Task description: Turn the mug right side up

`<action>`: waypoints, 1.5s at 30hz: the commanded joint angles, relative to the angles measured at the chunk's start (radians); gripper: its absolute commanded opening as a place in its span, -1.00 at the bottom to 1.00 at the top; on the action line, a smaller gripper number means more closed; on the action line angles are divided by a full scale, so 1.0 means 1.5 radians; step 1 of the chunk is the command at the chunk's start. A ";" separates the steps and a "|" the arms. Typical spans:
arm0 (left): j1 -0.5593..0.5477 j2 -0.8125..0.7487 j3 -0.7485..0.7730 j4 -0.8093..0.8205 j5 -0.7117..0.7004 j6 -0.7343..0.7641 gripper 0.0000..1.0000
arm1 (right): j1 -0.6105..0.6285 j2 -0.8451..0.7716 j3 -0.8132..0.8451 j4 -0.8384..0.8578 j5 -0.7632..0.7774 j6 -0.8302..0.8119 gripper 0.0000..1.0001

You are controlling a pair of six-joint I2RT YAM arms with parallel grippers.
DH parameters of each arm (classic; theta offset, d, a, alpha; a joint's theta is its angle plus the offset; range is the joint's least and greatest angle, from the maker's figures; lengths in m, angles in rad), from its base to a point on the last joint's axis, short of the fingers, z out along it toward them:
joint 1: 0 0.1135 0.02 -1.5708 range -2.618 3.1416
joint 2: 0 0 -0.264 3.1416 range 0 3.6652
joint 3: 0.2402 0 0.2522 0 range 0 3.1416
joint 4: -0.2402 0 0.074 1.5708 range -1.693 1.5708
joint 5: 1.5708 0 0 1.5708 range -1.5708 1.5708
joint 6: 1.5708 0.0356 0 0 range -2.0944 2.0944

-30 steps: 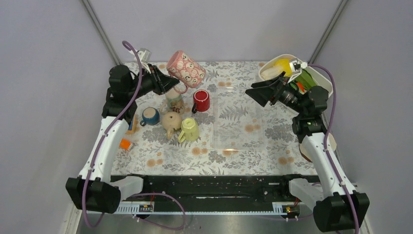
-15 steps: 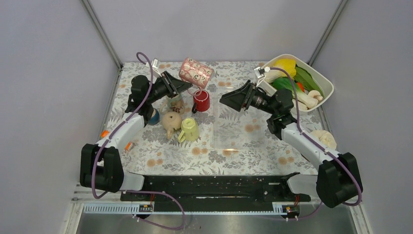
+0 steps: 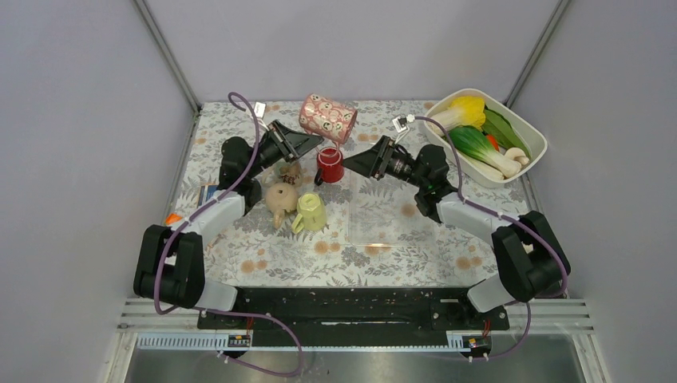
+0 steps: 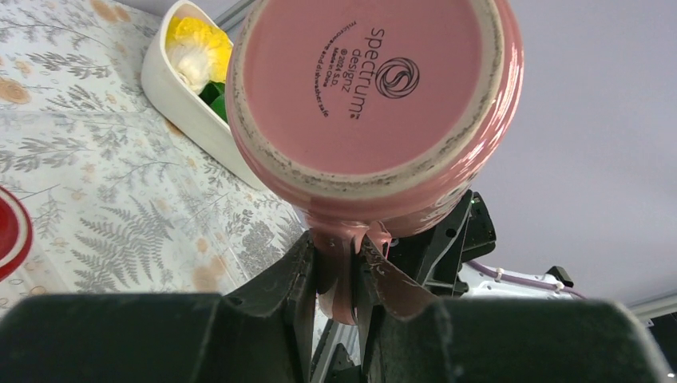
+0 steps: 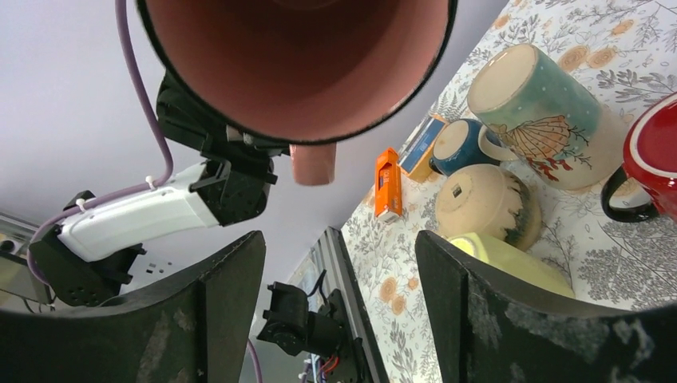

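Note:
The pink mug (image 3: 328, 118), printed with small faces, hangs in the air above the back of the table, lying on its side. My left gripper (image 4: 345, 271) is shut on its handle (image 4: 343, 263). In the left wrist view the mug's base (image 4: 375, 88) faces the camera. Its open mouth (image 5: 295, 56) points at my right gripper (image 5: 339, 247). That gripper is open, just in front of and below the rim, with nothing between its fingers. In the top view the right gripper (image 3: 351, 159) sits right of the mug.
Below the held mug stand a red mug (image 3: 330, 164), a yellow-green mug (image 3: 311, 212), a beige pot (image 3: 281, 198), a seashell mug (image 5: 543, 128) and a blue cup (image 5: 459, 144). An orange item (image 5: 386, 183) lies near the left edge. A white tub (image 3: 519, 116) of vegetables is back right.
The left arm carried the pink mug to the right and laid it more level. The right arm swung left from the tub to the mug's mouth, its jaws narrowing somewhat.

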 commanded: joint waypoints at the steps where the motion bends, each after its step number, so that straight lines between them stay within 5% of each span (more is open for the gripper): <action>1: -0.019 0.004 0.010 0.173 -0.016 -0.025 -1.00 | 0.013 0.019 0.039 0.083 0.025 0.044 0.55; 16: -0.062 0.056 0.019 0.204 -0.013 -0.037 -1.00 | 0.040 0.056 0.026 0.142 0.058 0.093 0.41; 35: -0.097 0.056 0.002 0.191 0.005 0.011 -1.00 | 0.035 0.052 0.030 0.088 0.082 0.125 0.01; 45: -0.105 0.049 -0.005 0.175 0.022 0.046 -1.00 | 0.003 0.049 0.039 0.049 0.084 0.136 -0.66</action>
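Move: My left hand already holds the pink mug on its side by the handle. The place I take it to, my right fingers, lies about 8 cm to its right, 4 cm back and 3 cm lower. From my right hand the handle is roughly 6 cm left, 2 cm ahead and 2 cm up. The red mug stands some 14 cm below that hand, 5 cm left and 4 cm ahead; the yellow mug, equally low, is 11 cm left and 6 cm back. I carry the pink mug about 5 cm right and 3 cm down towards my right hand, keeping my left pinch on its handle. My right hand eases some 2 cm left and slightly up, then sinks about 3 cm with a little forward, tipping down some 10 degrees as its half-open fingers close around the handle from the mouth side. ##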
